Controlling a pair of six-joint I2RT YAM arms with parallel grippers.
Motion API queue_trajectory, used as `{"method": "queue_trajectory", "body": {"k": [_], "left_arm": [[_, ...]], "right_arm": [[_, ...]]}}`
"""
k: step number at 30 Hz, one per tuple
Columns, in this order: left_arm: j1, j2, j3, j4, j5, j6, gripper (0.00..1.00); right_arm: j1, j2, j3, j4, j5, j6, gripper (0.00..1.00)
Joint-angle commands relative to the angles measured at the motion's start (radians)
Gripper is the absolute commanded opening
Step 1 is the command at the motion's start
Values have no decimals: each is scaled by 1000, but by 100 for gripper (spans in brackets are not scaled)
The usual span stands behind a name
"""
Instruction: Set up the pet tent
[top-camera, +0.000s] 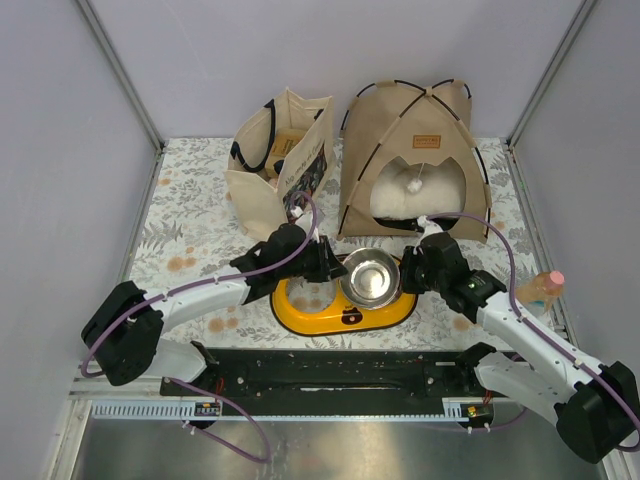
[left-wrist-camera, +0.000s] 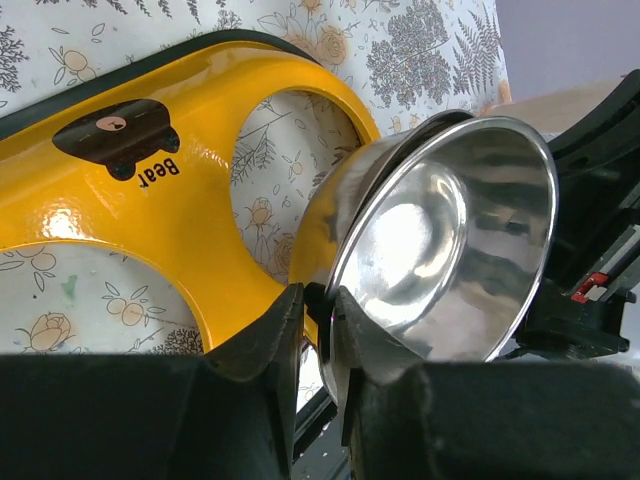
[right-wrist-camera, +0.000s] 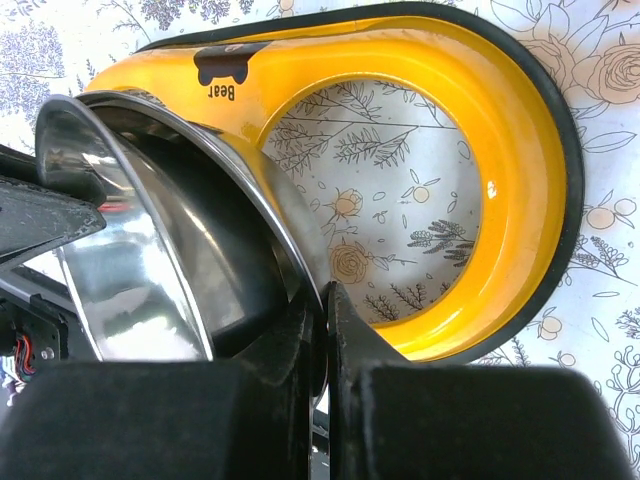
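The pet tent (top-camera: 415, 140) stands upright at the back right on its black poles, with a white pompom (top-camera: 415, 184) hanging in its arched doorway. Both grippers are in front of it at two nested steel bowls (top-camera: 372, 276), which are over a yellow feeder stand (top-camera: 300, 302). My right gripper (right-wrist-camera: 326, 300) is shut on one bowl's rim (right-wrist-camera: 290, 230). My left gripper (left-wrist-camera: 318, 300) straddles the rim of a second bowl, nested inside the first, with its jaws slightly apart, a narrow gap showing beside the metal. In the top view the left gripper (top-camera: 335, 265) and the right gripper (top-camera: 408, 275) flank the bowls.
A beige tote bag (top-camera: 275, 170) with black handles stands left of the tent. A cream pillow (top-camera: 395, 205) lies inside the tent. A small bottle (top-camera: 542, 290) stands by the right edge. The yellow stand (left-wrist-camera: 190, 200) has two round holes, with floral tablecloth (right-wrist-camera: 400, 190) showing through.
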Motion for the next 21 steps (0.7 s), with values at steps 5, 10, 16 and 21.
{"method": "queue_trajectory", "body": {"k": [5,10,16,21], "left_arm": [[-5,33,50,-15,-68,16,19],[-7,64,56,-67,-98,17,32],[-7,101,59,-73,-92,17,45],[-8,141,59,-58,-68,0,45]], "right_arm": [[28,-1,0,135,27,-20,0],[42,-9,3,135,127,-70,0],[48,-71,-12,170,135,-81,0],[51,-99,-18,168,165,-90,0]]}}
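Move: Six centimetres or so to the left hand's right, nearly level, is the middle of the nested metal bowls, tipped so they open up and back; their rims are at both hands. From the right hand, the bowls' middle is about 7 cm left and 2 forward. The stand's right hole lies about 4 cm left of the right hand, 1 forward and 10 below; its left hole is roughly 20 cm left, 1 forward. Sinking about 3 cm at the bowls' left side, with a slight reach forward, the left hand spreads its already loosened fingers to about half open, the rim still between them. The right hand keeps its pinch on the rim and carries the bowls about 1.5 cm right and as much forward over the stand, its wrist swinging some 10 degrees so the fingers point more forward. ##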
